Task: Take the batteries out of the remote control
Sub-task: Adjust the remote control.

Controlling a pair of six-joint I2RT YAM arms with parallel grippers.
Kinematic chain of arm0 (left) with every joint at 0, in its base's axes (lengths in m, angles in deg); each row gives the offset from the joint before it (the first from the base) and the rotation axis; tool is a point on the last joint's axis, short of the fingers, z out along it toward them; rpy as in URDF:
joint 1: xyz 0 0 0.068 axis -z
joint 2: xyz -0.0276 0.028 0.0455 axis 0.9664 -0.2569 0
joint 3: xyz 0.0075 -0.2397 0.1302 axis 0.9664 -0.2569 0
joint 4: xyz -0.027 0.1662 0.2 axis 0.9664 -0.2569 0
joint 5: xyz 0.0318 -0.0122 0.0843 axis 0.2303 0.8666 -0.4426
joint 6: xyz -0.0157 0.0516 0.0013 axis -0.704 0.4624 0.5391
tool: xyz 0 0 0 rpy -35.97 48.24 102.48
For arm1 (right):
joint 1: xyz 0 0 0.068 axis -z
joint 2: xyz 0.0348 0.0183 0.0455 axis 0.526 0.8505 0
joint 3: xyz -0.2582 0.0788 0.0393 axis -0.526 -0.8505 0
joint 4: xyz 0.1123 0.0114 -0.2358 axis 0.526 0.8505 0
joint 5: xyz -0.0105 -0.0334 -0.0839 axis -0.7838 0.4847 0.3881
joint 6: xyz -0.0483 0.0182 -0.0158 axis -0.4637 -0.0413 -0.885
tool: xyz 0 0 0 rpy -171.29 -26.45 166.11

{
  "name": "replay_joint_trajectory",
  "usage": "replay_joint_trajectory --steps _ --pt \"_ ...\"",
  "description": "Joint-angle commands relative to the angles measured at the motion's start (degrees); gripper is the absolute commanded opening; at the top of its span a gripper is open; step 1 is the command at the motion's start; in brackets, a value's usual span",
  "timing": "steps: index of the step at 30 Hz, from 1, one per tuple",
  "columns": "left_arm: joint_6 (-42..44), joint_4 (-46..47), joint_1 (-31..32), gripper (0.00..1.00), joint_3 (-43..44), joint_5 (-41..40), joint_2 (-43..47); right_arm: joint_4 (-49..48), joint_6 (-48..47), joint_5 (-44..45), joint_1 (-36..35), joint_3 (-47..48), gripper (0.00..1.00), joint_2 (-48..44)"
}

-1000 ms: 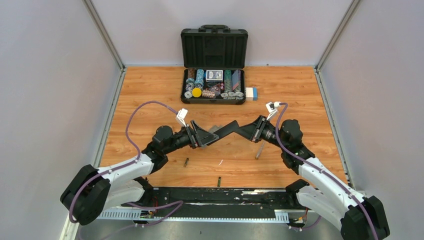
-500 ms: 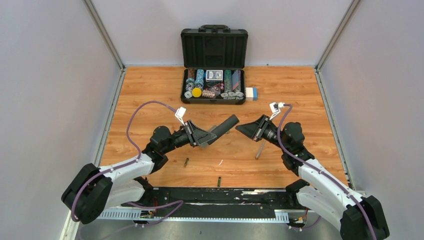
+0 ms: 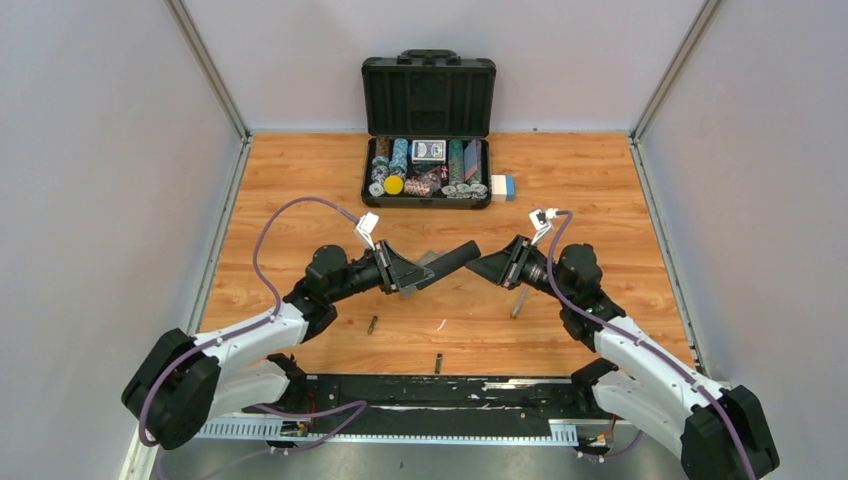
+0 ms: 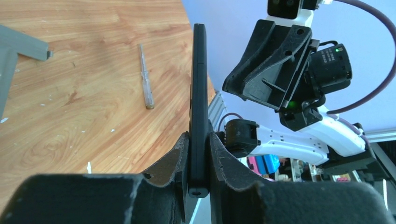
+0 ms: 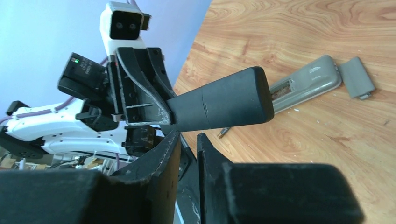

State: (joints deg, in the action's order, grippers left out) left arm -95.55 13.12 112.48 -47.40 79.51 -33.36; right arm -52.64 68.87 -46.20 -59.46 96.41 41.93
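Note:
A black remote control (image 3: pixel 452 258) hangs in the air above the middle of the table. My left gripper (image 3: pixel 408 272) is shut on its near end, and the slim body (image 4: pixel 198 88) stands edge-on between the pads. My right gripper (image 3: pixel 480 266) sits just off the remote's far end (image 5: pixel 224 101), jaws a narrow gap apart with nothing between them. Two batteries lie on the wood, one (image 3: pixel 371 324) below the left gripper and one (image 3: pixel 438 362) near the front edge. One battery (image 5: pixel 223 133) also shows under the remote in the right wrist view.
A grey remote (image 5: pixel 306 83) with an open compartment lies on the table, its grey cover (image 5: pixel 357 77) beside it. A screwdriver (image 3: pixel 518 300) lies under the right arm. An open black case (image 3: pixel 428 100) of poker chips stands at the back, a small white box (image 3: pixel 503 186) next to it.
My left gripper has shut on the black remote. My right gripper has let go of the far end.

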Motion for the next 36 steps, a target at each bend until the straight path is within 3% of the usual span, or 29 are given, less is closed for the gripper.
replay_joint_trajectory --steps 1,6,11,14,21,28,32,36 --pt "7.0 -8.9 0.1 0.09 4.9 -0.4 2.3 7.6 -5.5 1.9 -0.2 3.7 0.25 -1.3" --pt "16.3 -24.9 0.1 0.04 9.7 -1.8 2.4 20.5 -14.9 6.5 -0.1 9.9 0.46 -2.3" --pt "20.5 -30.8 0.1 0.00 12.9 -0.8 0.9 29.2 -19.8 9.6 -0.1 13.6 0.64 -1.5" --pt "23.2 -35.1 0.1 0.00 15.3 -0.1 0.3 30.9 -20.3 11.4 -0.1 13.6 0.69 -0.5" --pt "25.4 -37.9 0.1 0.00 15.9 -1.3 1.0 33.9 -20.6 18.3 -0.2 14.7 0.77 -1.6" --pt "31.1 -40.2 0.1 0.00 17.6 0.2 0.7 25.5 -30.9 20.3 -0.2 8.3 0.85 -9.0" --pt "32.8 -38.5 0.1 0.00 16.3 1.0 1.3 30.6 -34.0 16.2 -0.2 10.5 0.85 -9.4" --pt "34.1 -38.9 0.1 0.00 17.8 2.4 0.2 31.0 -34.2 6.6 -0.2 11.2 0.85 -6.1"
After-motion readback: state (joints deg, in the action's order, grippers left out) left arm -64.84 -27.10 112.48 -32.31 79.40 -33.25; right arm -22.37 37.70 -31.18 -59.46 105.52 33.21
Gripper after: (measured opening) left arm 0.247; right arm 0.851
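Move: The black remote is already pinched at one end in the left gripper, its middle about 6 cm to that hand's right and 3 cm ahead, level. From the same hand, some 17 cm below, the grey remote lies about 8 cm ahead and 3 cm left, its loose cover 12 cm ahead and 5 cm right, a battery 6 cm back and 15 cm left. From the right gripper, already off it, the black remote's middle is about 5 cm left and 1 cm ahead. Keep the left gripper shut on the black remote and lower it about 4 cm, drifting slightly left, while rolling the hand so the fingers and the remote's free end tip down some 25 degrees. Meanwhile spread the right gripper wide and back it off to the right, away from the remote, a little forward, dipping and coming most of the way back up as its fingers tip down too. ##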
